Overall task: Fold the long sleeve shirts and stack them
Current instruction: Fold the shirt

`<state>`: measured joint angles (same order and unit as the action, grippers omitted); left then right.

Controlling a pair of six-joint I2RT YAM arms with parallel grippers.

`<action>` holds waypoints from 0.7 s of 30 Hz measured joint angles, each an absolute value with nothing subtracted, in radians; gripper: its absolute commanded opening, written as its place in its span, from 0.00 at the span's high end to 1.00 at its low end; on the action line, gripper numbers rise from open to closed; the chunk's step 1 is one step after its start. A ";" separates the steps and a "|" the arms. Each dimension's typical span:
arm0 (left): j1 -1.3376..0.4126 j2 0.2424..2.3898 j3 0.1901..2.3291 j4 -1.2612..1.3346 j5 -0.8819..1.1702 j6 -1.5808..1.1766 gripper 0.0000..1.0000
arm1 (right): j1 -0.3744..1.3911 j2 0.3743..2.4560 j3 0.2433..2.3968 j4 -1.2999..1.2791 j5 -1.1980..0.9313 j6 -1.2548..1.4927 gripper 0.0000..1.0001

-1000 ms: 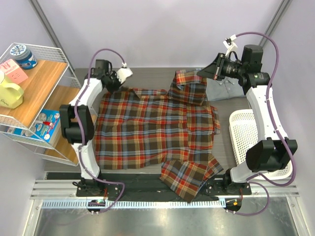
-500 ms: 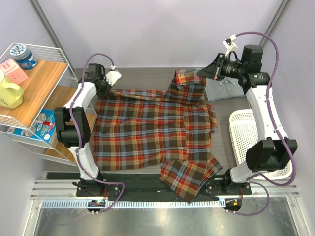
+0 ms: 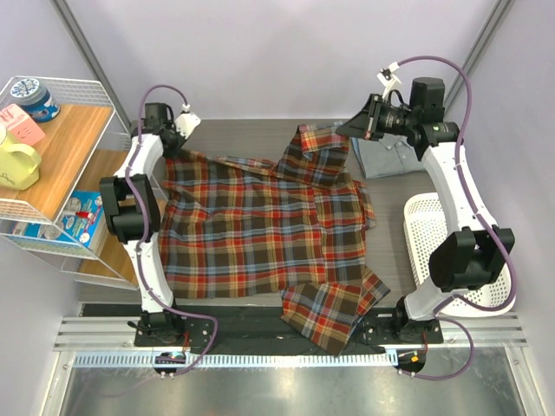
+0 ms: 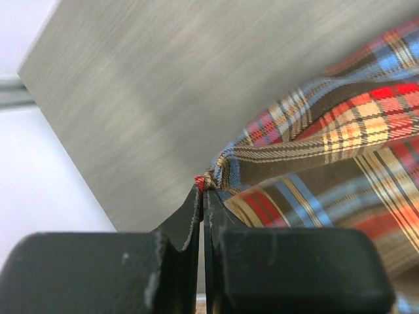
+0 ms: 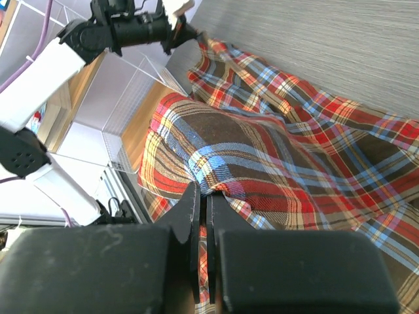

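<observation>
The plaid flannel shirt (image 3: 260,230) lies spread across the dark table, one sleeve hanging over the near edge. My left gripper (image 3: 173,144) is shut on the shirt's far left corner (image 4: 211,180), pulled out toward the shelf. My right gripper (image 3: 347,130) is shut on a fold of plaid cloth (image 5: 216,176) and holds it raised at the far right. The plain grey-blue shirt (image 3: 395,159) lies at the far right, partly hidden behind the right arm and the lifted plaid.
A white mesh basket (image 3: 434,243) stands at the right edge of the table. On the left is a wire and wood shelf (image 3: 61,165) with a yellow mug (image 3: 16,165), a tin and boxes, close to the left arm.
Both grippers have moved left with the plaid shirt in them. The left one swung out toward the shelf, stretching the shirt's far edge, and most of the shirt slid left.
</observation>
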<state>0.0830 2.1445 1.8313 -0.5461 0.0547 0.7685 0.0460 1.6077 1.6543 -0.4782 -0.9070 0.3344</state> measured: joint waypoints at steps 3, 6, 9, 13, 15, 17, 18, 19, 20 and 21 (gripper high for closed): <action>0.086 2.184 1.886 -0.547 0.084 0.772 1.00 | 0.051 1.631 1.671 -0.478 -0.899 0.333 0.99; 0.082 2.183 1.878 -0.551 0.131 0.786 1.00 | 0.047 1.645 1.689 -0.479 -0.873 0.324 0.99; 0.063 2.183 1.865 -0.551 0.159 0.793 1.00 | 0.037 1.677 1.754 -0.481 -0.840 0.312 0.99; 0.045 2.183 1.873 -0.551 0.179 0.774 1.00 | 0.022 1.765 1.919 -0.464 -0.804 0.311 0.99; 0.039 2.183 1.884 -0.550 0.196 0.763 1.00 | 0.010 1.814 2.012 -0.444 -0.794 0.313 0.99; 0.037 2.179 1.885 -0.547 0.218 0.759 1.00 | -0.002 1.842 2.072 -0.433 -0.789 0.316 0.99; 0.037 2.175 1.883 -0.547 0.229 0.759 1.00 | -0.007 1.844 2.082 -0.430 -0.789 0.318 0.99; 0.038 2.167 1.877 -0.547 0.238 0.758 1.00 | -0.012 1.844 2.089 -0.427 -0.791 0.321 0.99; 0.038 2.157 1.871 -0.547 0.244 0.759 1.00 | -0.016 1.842 2.091 -0.424 -0.792 0.325 0.99; 0.038 2.141 1.857 -0.542 0.250 0.759 1.00 | -0.019 1.840 2.090 -0.419 -0.794 0.329 0.99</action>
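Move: Both hands already pinch the plaid shirt. From the right hand, which holds its cloth high over the table, the shirt's middle lies about 13 cm back, 24 cm to the left and 33 cm below; the folded grey shirt lies some 22 cm ahead, 30 cm to the right and 33 cm below. From the left hand at the far-left corner, the shirt's middle is roughly 28 cm back, 31 cm to the right and 9 cm lower. Forward and up, after a slight dip, the right hand draws its pinched cloth about 9 cm outward and 7 cm higher, drifting right away from the left hand while its wrist tilts back some 15 degrees. The left hand keeps the corner pinched low, eases slightly forward, then shifts about 6 cm right along the far side, turning a little clockwise. ##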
